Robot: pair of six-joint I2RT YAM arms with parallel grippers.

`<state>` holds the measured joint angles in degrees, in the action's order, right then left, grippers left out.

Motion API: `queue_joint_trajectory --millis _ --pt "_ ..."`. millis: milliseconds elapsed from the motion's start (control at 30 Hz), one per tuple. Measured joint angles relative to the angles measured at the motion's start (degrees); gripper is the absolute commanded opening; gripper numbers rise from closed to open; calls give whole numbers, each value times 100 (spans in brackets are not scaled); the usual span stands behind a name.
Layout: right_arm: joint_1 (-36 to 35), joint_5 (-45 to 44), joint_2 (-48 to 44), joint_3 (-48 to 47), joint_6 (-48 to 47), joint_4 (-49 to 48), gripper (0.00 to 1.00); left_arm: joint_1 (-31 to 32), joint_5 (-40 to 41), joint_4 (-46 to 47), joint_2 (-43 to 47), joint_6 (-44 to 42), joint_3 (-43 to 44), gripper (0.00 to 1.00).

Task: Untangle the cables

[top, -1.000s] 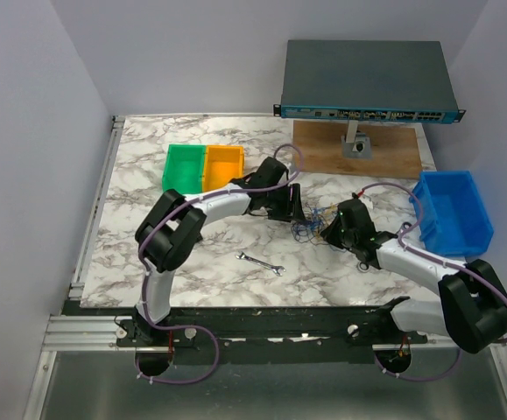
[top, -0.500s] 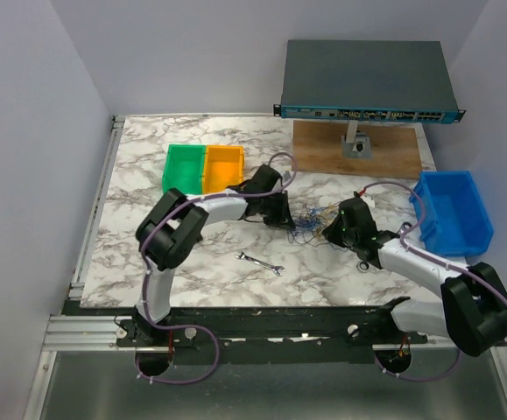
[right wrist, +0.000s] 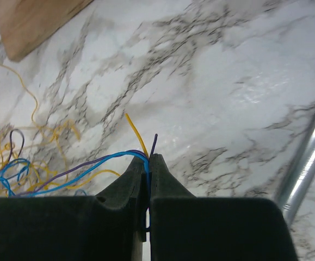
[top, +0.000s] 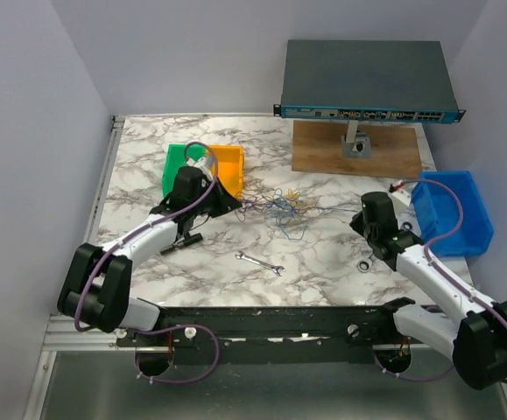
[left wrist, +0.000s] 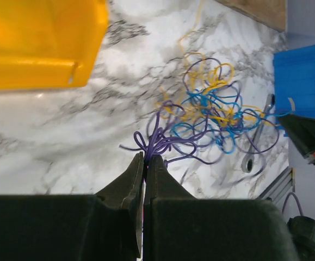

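Note:
The cables (top: 290, 210) are thin blue, yellow and purple wires, drawn out in a loose tangle across the marble between my two grippers. My left gripper (top: 238, 203) is beside the orange bin and is shut on a bunch of purple wires (left wrist: 162, 142). In the left wrist view the tangle (left wrist: 211, 111) lies just beyond the left gripper (left wrist: 145, 157). At the tangle's right end, my right gripper (top: 361, 216) is shut on blue, purple and yellow wire ends (right wrist: 138, 142), which poke out past the right gripper (right wrist: 149, 157).
A green bin (top: 179, 157) and an orange bin (top: 229, 161) sit behind the left arm. A blue bin (top: 453, 210) stands at the right edge. A network switch (top: 367, 80) rests on a wooden board (top: 358, 150) at the back. Silver wrenches lie at the front middle (top: 261, 262) and near the right arm (top: 367, 261).
My left gripper closed on the purple wires and pulled left toward the bins. The right gripper drew back to the right, still shut, and the tangle stretched out between them.

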<state>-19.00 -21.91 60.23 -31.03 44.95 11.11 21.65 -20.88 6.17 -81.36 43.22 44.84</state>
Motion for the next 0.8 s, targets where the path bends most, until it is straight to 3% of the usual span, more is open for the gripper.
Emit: queue_joint_trajectory --millis 300,333,400,433,500,800 --pt "114 -1366 -470 -146 610 728 4 -350 730 -39 643 227 -835 0" --pt "114 -1373 -468 -160 551 743 10 -361 737 -20 684 214 -835 0" --pt "125 -1169 -461 -164 249 664 40 -358 671 63 708 149 -828 0" --pt "129 -962 -450 -164 66 597 62 -356 581 90 695 103 -820 0" --pt "140 -372 -420 -164 -310 407 75 -315 409 116 643 0 -782 0" --pt "101 2450 -63 -267 -1521 -632 67 111 160 63 433 -433 -466 0"
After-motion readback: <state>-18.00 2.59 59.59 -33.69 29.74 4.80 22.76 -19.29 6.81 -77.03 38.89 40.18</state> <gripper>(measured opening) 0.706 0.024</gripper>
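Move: The cable tangle, held at both ends, lies roughly 12 cm right of the left hand, level with it fore and aft and 8 cm below; from the right hand it is about 20 cm left, 6 cm ahead and 4 cm lower. On the table, the wrench sits some 16 cm back and 6 cm right of the left hand, the orange bin about 10 cm ahead and 4 cm left of it. Both hands pull 5 cm outward, then return; the right opens, frees its cables and swings 11 cm left. ##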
